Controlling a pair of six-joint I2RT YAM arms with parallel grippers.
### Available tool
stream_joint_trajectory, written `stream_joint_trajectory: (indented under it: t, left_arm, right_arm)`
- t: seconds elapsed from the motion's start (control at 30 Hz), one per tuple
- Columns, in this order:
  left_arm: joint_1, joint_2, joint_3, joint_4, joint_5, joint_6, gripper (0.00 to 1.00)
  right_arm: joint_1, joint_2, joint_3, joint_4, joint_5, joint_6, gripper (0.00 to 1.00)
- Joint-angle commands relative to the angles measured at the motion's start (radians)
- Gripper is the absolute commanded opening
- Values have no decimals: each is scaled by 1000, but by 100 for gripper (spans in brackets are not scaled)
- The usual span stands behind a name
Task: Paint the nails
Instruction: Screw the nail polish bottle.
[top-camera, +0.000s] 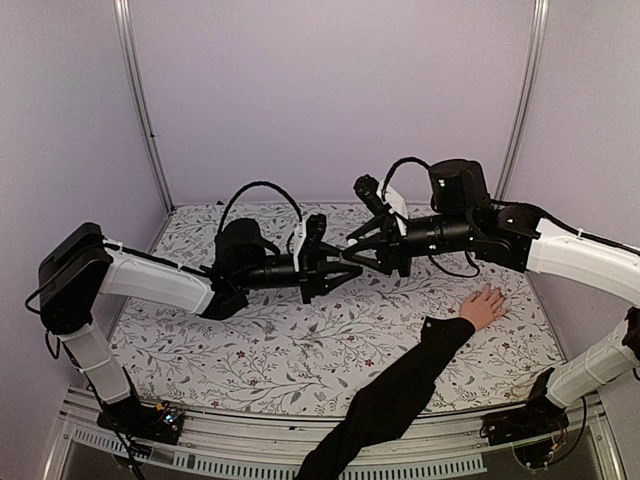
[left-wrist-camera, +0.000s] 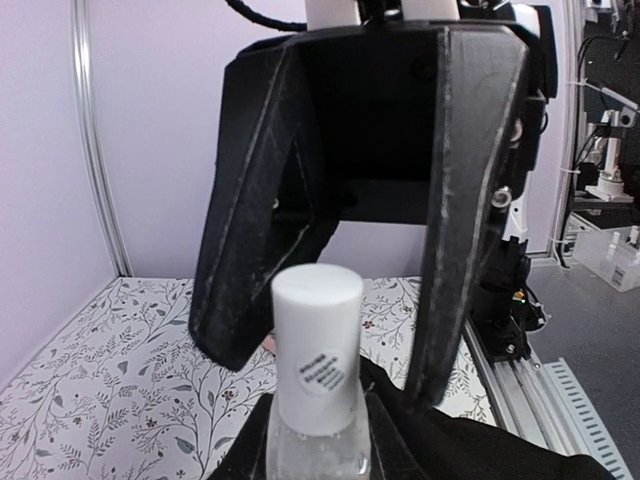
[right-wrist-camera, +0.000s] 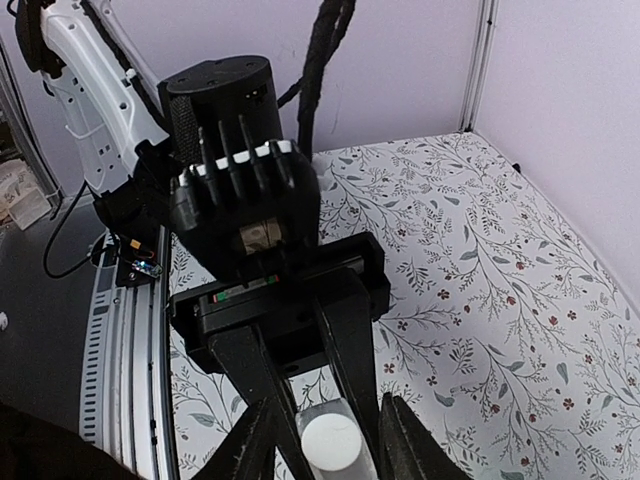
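A light-skinned hand (top-camera: 486, 304) with a long black sleeve lies flat at the right of the table; its nails are too small to make out. My left gripper (top-camera: 333, 268) (left-wrist-camera: 318, 445) is shut on the glass body of a small pale bottle (left-wrist-camera: 318, 455) with a white cap (left-wrist-camera: 318, 345) (right-wrist-camera: 330, 442), held in mid-air above the table's middle. My right gripper (top-camera: 362, 252) (right-wrist-camera: 325, 455) faces it head-on. Its fingers (left-wrist-camera: 455, 230) straddle the cap on both sides, open, with a gap on each side.
The table carries a floral cloth (top-camera: 300, 340). Purple walls close the back and sides. The sleeved forearm (top-camera: 400, 390) crosses the near right part of the table from the front edge. A metal rail (top-camera: 250, 440) runs along the near edge.
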Motion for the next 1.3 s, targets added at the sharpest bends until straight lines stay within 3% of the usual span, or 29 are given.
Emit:
stream_joint_trajectory:
  t: [0.0,0.23,0.43,1.27]
  left_arm:
    - [0,4,29,-3,68,21,0]
    - [-2,12,30,27,137,1,0]
    - [-1,11,29,39,116,-10,0]
    - [-11,39,77,-1,-413,13,0]
  right_arm:
    - [-3,24,40,-26,-59,-35,32]
    - [-3,27,35,-29,-125,-67,22]
    - [-3,32,35,-20,-129,-62,0]
    - [3,174,55,161,301,249,0]
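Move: The nail polish bottle's white cap stands between the right hand's open fingertips, its middle roughly 1 cm ahead, 1 cm to the left and 1 cm below that hand point; the bottle body, held by the left hand, is about 3 cm under the cap. From the left hand the cap is some 3 cm straight above. The person's hand lies on the table about 31 cm to the right of the right gripper, 4 cm farther out and 24 cm below. The bottle, still gripped by the left fingers, is eased back about 2 cm while the right fingers follow and close on its cap. Then both hands sweep forward together some 7 cm, sinking about 1 cm, the left turning roughly 20 degrees counter-clockwise and the right as much clockwise, twisting cap against bottle. ##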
